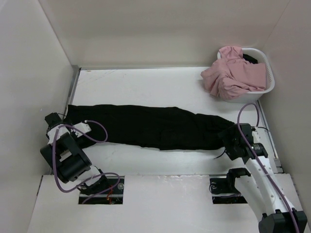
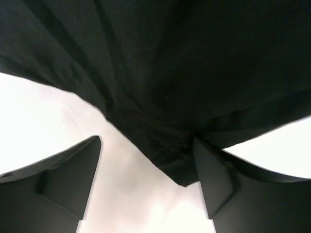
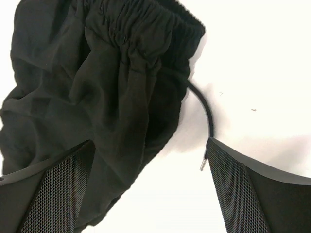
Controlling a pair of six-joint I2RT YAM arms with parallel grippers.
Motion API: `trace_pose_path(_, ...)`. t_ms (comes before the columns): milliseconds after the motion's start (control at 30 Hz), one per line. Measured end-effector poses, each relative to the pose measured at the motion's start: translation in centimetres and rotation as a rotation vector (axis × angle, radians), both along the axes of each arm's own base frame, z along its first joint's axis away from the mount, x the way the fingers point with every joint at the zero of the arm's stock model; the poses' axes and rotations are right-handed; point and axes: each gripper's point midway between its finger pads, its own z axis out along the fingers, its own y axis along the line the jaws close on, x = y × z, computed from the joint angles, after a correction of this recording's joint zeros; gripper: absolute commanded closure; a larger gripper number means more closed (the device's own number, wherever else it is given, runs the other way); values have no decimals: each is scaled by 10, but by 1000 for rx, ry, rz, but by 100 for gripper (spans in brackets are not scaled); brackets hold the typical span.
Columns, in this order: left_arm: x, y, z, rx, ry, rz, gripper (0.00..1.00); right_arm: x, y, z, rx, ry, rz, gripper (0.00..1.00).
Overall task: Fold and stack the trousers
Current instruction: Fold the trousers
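Observation:
Black trousers point(image 1: 150, 127) lie stretched flat across the table, leg ends at the left, elastic waistband at the right. My left gripper point(image 1: 73, 127) is open over the leg ends; in the left wrist view point(image 2: 148, 165) a hem corner of the trousers point(image 2: 180, 167) lies between the spread fingers, against the right finger. My right gripper point(image 1: 228, 141) is open over the waist end; in the right wrist view point(image 3: 148, 160) the gathered waistband point(image 3: 146, 24) and its drawstring point(image 3: 206, 111) show, with fabric near the left finger.
A white laundry basket point(image 1: 266, 87) at the back right holds pink trousers point(image 1: 231, 75) that spill over its rim. White walls enclose the table on the left, back and right.

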Motion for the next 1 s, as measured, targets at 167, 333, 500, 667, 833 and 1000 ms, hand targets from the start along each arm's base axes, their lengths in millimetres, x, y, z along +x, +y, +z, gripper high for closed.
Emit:
trace_pose_path(167, -1, 12, -15, 16, 33, 17, 74, 11, 8, -4, 47, 7, -2, 0)
trace_pose_path(333, -2, 27, -18, 42, 21, 51, 95, 21, 8, -11, 53, 25, 6, 17)
trace_pose_path(500, 12, 37, -10, 84, -64, 58, 98, 31, -1, -15, 40, 30, -3, 85)
trace_pose_path(667, 28, 40, 21, 128, -194, 49, 98, 36, -4, -12, 31, 17, 7, 100)
trace_pose_path(833, 47, 35, 55, 165, -299, 14, 96, 43, -8, -3, 9, 7, 32, 100)
trace_pose_path(1000, 81, 26, 86, 178, -382, -38, 95, 60, -18, 22, -19, -42, 32, 100)
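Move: The near corner of the trousers' leg end lies some 2 cm to my left hand's left, level with it and about 2 cm below; the leg end's far corner is roughly 12 cm ahead and 9 cm to the right of that hand. From my right hand, the near part of the waistband is about 3 cm straight ahead and 3 cm down. The drawstring lies some 5 cm back and 1 cm left, and the waist's far corner about 8 cm ahead and 4 cm right. My left hand slides left and slightly down, shuts on the near corner of the leg end, then lifts it about 10 cm while swinging some 8 cm forward, fingertips tipping outward about 20 degrees. My right hand eases forward and a little down onto the near part of the waistband, closes from wide open to pinch it, and carries on forward, rising and drifting slightly right. ##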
